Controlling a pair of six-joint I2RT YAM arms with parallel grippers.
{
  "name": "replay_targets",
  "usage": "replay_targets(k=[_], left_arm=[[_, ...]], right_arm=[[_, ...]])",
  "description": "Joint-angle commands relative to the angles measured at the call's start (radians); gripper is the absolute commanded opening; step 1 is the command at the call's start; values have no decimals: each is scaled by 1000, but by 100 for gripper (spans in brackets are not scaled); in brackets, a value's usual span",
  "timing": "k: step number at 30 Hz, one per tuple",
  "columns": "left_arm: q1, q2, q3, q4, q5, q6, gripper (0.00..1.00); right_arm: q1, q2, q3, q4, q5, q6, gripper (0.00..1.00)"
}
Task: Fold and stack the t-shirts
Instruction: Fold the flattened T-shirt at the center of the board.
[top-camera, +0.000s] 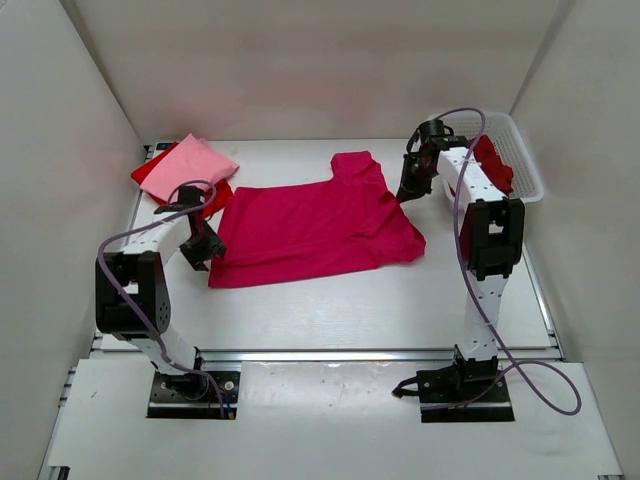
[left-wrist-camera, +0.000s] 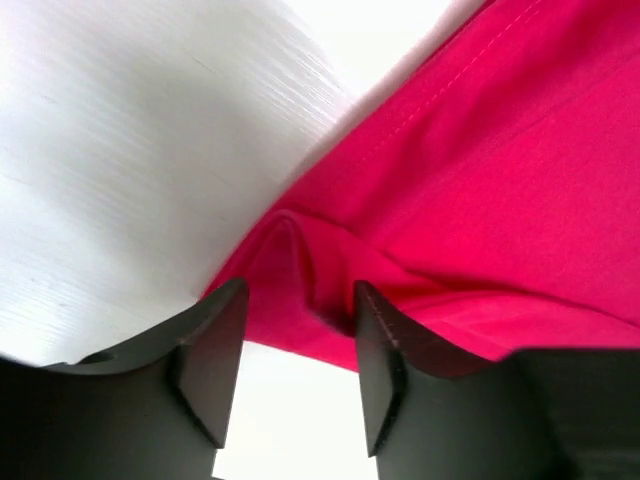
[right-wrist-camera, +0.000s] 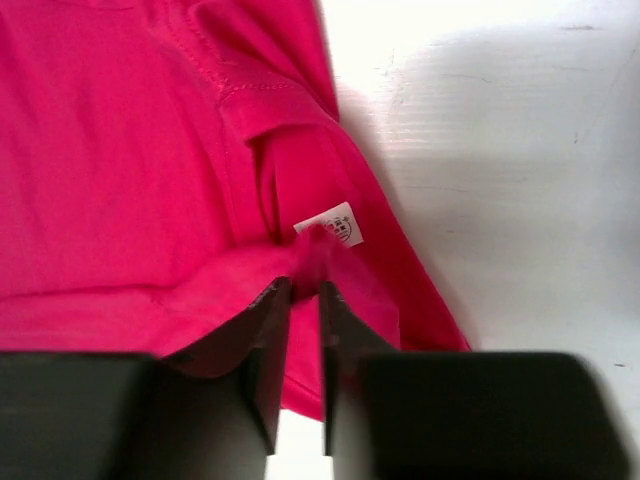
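A magenta t-shirt (top-camera: 310, 225) lies spread across the middle of the table. My left gripper (top-camera: 205, 245) sits at its near-left corner. In the left wrist view the left gripper (left-wrist-camera: 300, 300) is open, with a raised fold of the magenta t-shirt (left-wrist-camera: 480, 170) just beyond its tips and nothing held. My right gripper (top-camera: 410, 190) is at the shirt's right edge. Its jaws (right-wrist-camera: 305, 290) stand a narrow slit apart, pinching a tuft of the magenta t-shirt (right-wrist-camera: 120, 150) beside a white label (right-wrist-camera: 335, 225). A folded light pink t-shirt (top-camera: 195, 160) lies on a bright red t-shirt (top-camera: 148, 172) at the back left.
A white lattice basket (top-camera: 525, 150) stands at the back right with a dark red t-shirt (top-camera: 495, 165) in it, right behind my right arm. White walls close in the table on the left, back and right. A metal rail (top-camera: 330, 353) runs along the near edge.
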Motion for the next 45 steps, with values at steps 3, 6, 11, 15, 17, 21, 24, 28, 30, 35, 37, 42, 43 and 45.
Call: replay_targets(k=[3,6,11,15,17,21,24,28,30,35,37,42,43,45], left_arm=[[52,-186,-27,-12,-10,30,60],[28,-239,-93,-17,15,30,56],[48,-304,-245,38,90,-20,44],[55,-274,-289,104,148,-54,47],[69,-252,-308,130,177,-84,48],[103,-220,-329,150,191,-97,49],[106,-195,-326,152,183,-106,42],[114,-198,-359,189,212,-134,35],[121,-194,-375,192,216,-135,34],[121,-203,-389,205,186,-131,35],[127,-209,-403,224,186,-143,36],[109,-233,-426,268,177,-166,36],[115,-237,-431,275,174,-172,34],[121,-247,-444,282,179,-174,30]], right_arm=[[-25,-108,18,-25,-5,-14,30],[-45,-252,-112,13,-38,-6,37],[-144,-648,-610,211,-121,46,33],[-255,-862,-945,420,-206,113,32],[-278,-896,-1082,504,-268,154,32],[-305,-865,-1208,749,-307,257,35],[-295,-789,-1239,846,-310,291,37],[-282,-724,-1308,980,-272,360,37],[-278,-712,-1347,1046,-243,408,37],[-283,-637,-1415,1216,-195,535,39],[-280,-608,-1421,1267,-186,569,40],[-257,-568,-1409,1308,-146,612,39],[-255,-563,-1406,1320,-137,624,38],[-255,-546,-1401,1345,-134,632,37]])
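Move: The pink-red shirt's near right corner, which the right hand goes for next, lies about 13 cm back, 5 cm to its right and 8 cm below. From that hand the far sleeve is some 8 cm ahead, 12 cm left, 8 cm below, and the basket about 9 cm ahead, 20 cm right, 4 cm lower. The shirt's near left corner sits roughly 6 cm back, 1 cm left and 3 cm below the left hand; the folded stack is 20 cm ahead, 7 cm left, 2 cm down. The folded-over cloth is let go by the right fingers, which open, lift away and swing back about 17 cm and rightward, then sink and creep forward to the near right corner, the hand tilting and turning clockwise some 30 degrees. The left hand, already open, hops up and back about 6 cm, then lowers to the near left corner, its fingers narrowing around the cloth's edge. ##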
